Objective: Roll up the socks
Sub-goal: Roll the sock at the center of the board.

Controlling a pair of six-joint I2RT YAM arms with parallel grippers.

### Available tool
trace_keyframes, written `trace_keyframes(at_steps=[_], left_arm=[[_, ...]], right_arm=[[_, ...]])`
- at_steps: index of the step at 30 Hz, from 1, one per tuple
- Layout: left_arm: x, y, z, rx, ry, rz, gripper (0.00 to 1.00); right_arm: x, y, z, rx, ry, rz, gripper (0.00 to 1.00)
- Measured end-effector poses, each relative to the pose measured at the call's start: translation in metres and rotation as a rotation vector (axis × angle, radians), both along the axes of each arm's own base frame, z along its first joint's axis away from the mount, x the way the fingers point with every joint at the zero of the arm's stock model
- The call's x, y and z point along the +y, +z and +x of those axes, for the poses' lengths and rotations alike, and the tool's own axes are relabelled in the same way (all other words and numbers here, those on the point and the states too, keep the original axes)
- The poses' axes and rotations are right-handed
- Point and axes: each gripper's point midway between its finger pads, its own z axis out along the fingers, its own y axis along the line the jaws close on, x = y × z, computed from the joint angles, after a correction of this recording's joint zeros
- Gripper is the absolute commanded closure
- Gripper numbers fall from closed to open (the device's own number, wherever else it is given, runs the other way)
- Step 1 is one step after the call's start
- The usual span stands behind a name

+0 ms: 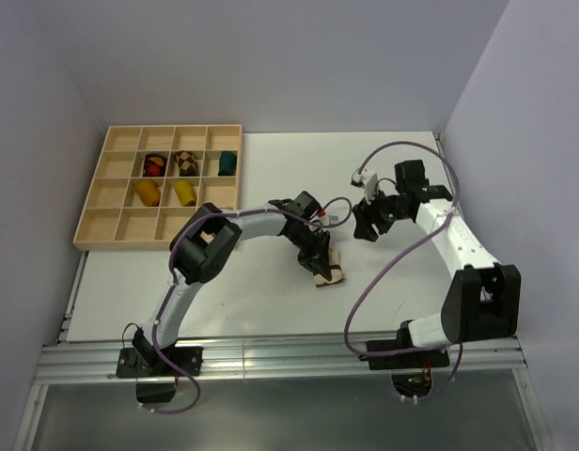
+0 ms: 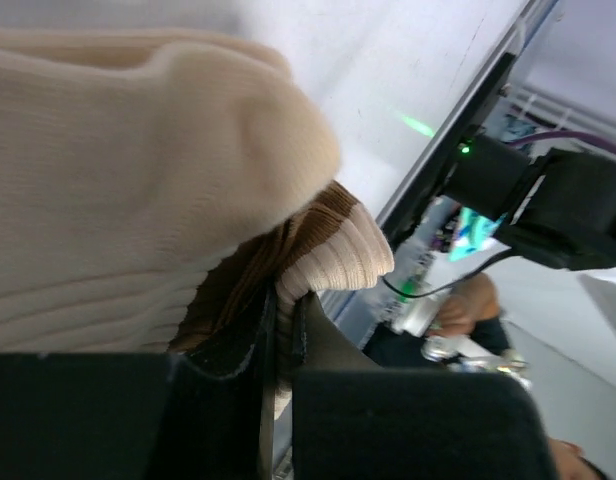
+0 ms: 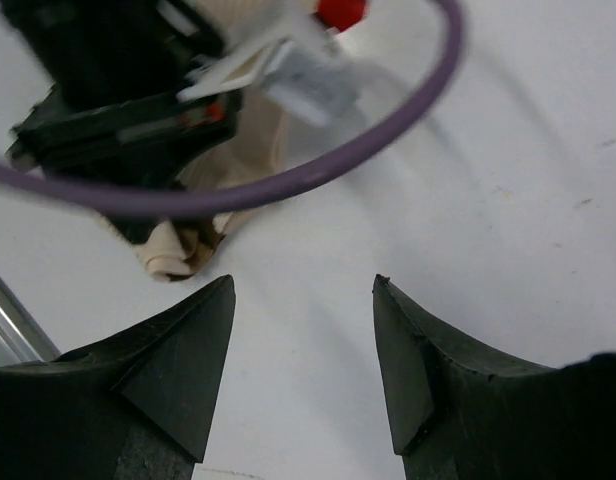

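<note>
A cream sock with brown bands (image 1: 331,275) lies bunched on the white table near the middle. My left gripper (image 1: 318,260) is down on it, and in the left wrist view it (image 2: 282,305) is shut on the ribbed cuff of that cream sock (image 2: 118,190). My right gripper (image 1: 367,228) hovers to the right, apart from the sock. It (image 3: 303,300) stands open over bare table with nothing between its fingers, and the cream sock (image 3: 178,255) shows beyond its left fingertip. A mustard-orange sock (image 1: 146,193) and a bright yellow sock (image 1: 184,193) sit rolled in the tray.
A wooden compartment tray (image 1: 100,225) stands at the back left. It also holds a red-and-dark bundle (image 1: 155,164), a brown-checkered bundle (image 1: 186,163) and a teal bundle (image 1: 227,163). A purple cable (image 3: 318,165) loops across the right wrist view. The table's metal rail (image 1: 271,357) runs along the near edge.
</note>
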Motion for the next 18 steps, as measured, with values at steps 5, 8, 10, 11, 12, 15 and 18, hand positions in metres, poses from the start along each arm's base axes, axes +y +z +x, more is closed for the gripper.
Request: trace_keyframes(at_steps=[5,8,10,11,12,15,18], left_arm=[[0.002,-0.002,0.007,0.112,0.042,0.019,1.0],[0.004,-0.002,0.011,0.156,0.065,0.026,1.0],[0.006,-0.002,0.015,0.177,0.076,0.031,1.0],[0.006,-0.002,0.016,0.187,0.082,0.031,1.0],[0.006,-0.002,0.018,0.197,0.086,0.034,1.0],[0.006,-0.003,0.02,0.225,0.092,0.037,1.0],[0.005,-0.003,0.02,0.241,0.09,0.033,1.0]], right_arm=[[0.019,-0.006,-0.039,-0.082,0.193,-0.054,0.35],[0.027,-0.026,-0.064,-0.104,0.316,-0.105,0.34],[0.03,-0.042,-0.081,-0.104,0.391,-0.13,0.33],[0.031,-0.049,-0.087,-0.102,0.421,-0.139,0.32],[0.032,-0.055,-0.094,-0.103,0.453,-0.149,0.32],[0.036,-0.063,-0.104,-0.119,0.524,-0.162,0.31],[0.046,-0.063,-0.105,-0.17,0.584,-0.167,0.31]])
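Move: The sock is already pinched in my left fingers by its folded near end; its middle lies about 3 cm ahead of them and 1 cm to their right, barely lower. From my empty right hand the sock's middle is roughly 7 cm back, 11 cm to the left and 11 cm below; the left gripper's fingertips stand over its near end, some 11 cm back, 12 cm left and 10 cm below. My right hand, fingers still open, swings back about 10 cm, sinks some 6 cm and drifts left, yawing around 30 degrees counter-clockwise so it closes in beside the sock's near end without visible contact. Meanwhile my left hand keeps its pinch and carries the roll on, easing forward 2 cm as its fingers swing about 15 degrees towards level, tips pointing more backward. ##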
